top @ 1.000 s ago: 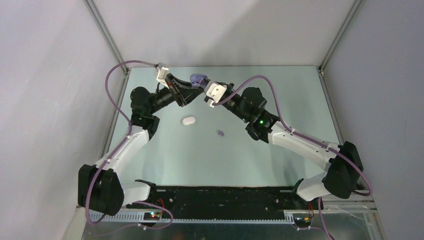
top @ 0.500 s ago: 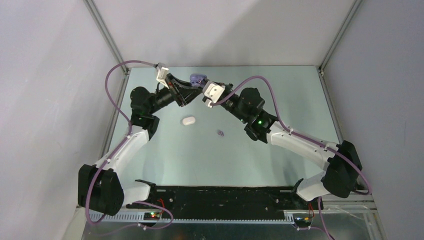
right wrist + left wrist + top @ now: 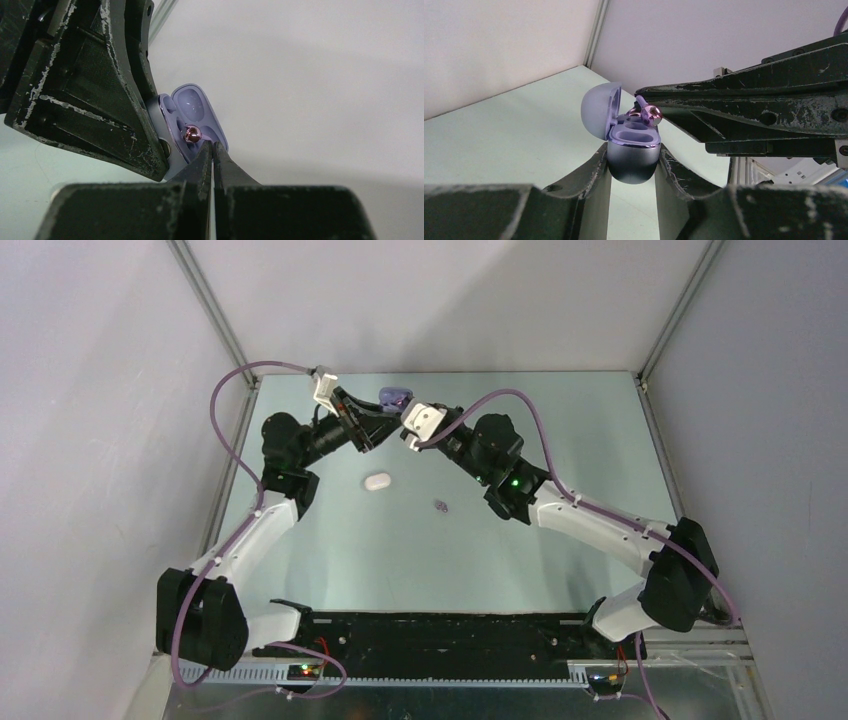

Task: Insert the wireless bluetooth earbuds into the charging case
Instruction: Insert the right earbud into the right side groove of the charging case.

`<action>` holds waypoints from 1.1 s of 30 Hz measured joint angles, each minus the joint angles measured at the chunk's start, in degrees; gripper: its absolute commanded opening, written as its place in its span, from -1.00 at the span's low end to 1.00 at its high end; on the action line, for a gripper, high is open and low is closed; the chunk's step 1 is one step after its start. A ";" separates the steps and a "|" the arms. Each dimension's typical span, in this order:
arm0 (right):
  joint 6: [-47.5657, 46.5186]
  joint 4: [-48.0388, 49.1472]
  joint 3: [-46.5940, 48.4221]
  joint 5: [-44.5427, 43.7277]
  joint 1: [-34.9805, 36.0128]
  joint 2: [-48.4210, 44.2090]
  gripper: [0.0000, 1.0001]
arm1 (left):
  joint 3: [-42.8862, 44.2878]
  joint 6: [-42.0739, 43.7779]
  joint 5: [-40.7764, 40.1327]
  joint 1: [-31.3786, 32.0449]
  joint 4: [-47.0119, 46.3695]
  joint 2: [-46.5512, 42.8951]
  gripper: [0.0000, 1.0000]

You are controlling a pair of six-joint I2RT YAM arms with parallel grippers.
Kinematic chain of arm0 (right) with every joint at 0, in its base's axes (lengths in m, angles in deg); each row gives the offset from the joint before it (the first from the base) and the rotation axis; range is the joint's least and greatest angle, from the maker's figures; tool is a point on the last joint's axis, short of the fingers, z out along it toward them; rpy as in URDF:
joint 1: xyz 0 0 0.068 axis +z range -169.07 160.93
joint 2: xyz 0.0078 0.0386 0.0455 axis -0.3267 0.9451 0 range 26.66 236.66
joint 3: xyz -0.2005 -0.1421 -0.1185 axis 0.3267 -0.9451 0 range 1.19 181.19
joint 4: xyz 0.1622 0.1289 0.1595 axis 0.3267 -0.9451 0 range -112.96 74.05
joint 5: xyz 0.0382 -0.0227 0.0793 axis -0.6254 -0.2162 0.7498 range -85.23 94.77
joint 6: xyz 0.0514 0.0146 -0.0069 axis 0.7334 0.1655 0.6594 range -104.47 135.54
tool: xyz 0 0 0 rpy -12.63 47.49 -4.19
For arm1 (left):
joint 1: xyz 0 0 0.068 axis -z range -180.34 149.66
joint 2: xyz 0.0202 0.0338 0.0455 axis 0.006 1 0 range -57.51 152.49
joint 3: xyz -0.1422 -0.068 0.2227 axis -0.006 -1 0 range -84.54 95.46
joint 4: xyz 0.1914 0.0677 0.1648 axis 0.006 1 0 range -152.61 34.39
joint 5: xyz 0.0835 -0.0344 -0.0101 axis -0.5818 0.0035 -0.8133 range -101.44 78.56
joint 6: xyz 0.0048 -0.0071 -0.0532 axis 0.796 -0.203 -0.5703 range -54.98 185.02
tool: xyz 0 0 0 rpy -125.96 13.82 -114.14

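My left gripper (image 3: 633, 150) is shut on the lower shell of a purple charging case (image 3: 631, 160), held off the table with its lid (image 3: 596, 110) hinged open. A purple earbud (image 3: 651, 114) with a shiny pink end sticks up out of one of the case's wells. My right gripper (image 3: 212, 146) is shut, with that earbud's thin stem between its fingers. Its tips sit at the case's rim. From above, both grippers meet at the case (image 3: 396, 396) near the back of the table. Another purple earbud (image 3: 440, 505) lies loose on the table.
A closed white case (image 3: 376, 482) lies on the table below the left gripper. The booth's walls and corner post (image 3: 596, 30) stand close behind the held case. Purple cables (image 3: 240, 380) loop over both arms.
The right arm has edged a little to the left, toward the held case. The left arm and the case have stayed put.
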 measured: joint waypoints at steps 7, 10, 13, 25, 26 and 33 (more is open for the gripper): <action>1.77 0.02 0.24 -0.63 -0.13 0.44 -0.53 | 0.00 0.00 -0.28 0.00 0.20 0.33 -1.00; 2.40 -0.24 0.37 -0.39 -0.72 0.46 -0.38 | 0.00 0.00 0.04 0.00 0.26 0.68 -1.00; 2.99 -0.83 0.66 0.11 -1.29 0.46 -0.36 | 0.00 0.00 0.11 0.00 0.24 1.01 -1.00; 4.39 -5.62 1.31 5.49 -3.19 -0.37 -0.17 | 0.02 -0.04 0.66 0.00 0.28 1.84 -1.00; 4.42 -6.10 1.31 5.97 -3.52 -0.57 -0.17 | 0.02 -0.02 0.72 0.00 0.31 1.88 -1.00; 5.33 -11.50 2.25 9.86 -5.03 -2.32 -0.05 | 0.02 -0.04 1.81 -0.17 0.15 1.92 -1.00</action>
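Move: The right hand holds the right earbud by its stem over the open charging case, whose right groove lies about 2 cm to this hand's left, 1 cm back and 1 cm below. On the table some 20 cm down, the white case lies about 8 cm left and 2 cm back; the loose purple earbud is 8 cm back and 6 cm right. For the left hand, still gripping the charging case, the held earbud is roughly 2 cm forward, 2 cm right and 2 cm up. Sinking about 1.5 cm throughout, the right hand first eases 1 cm forward as its fingers part from shut to nearly half open and release the earbud's stem at the groove; it then draws back that centimetre and about 1 cm right, tipping slightly down, one fingertip still close to the earbud. The left hand lowers the gripped charging case by a similar amount. ##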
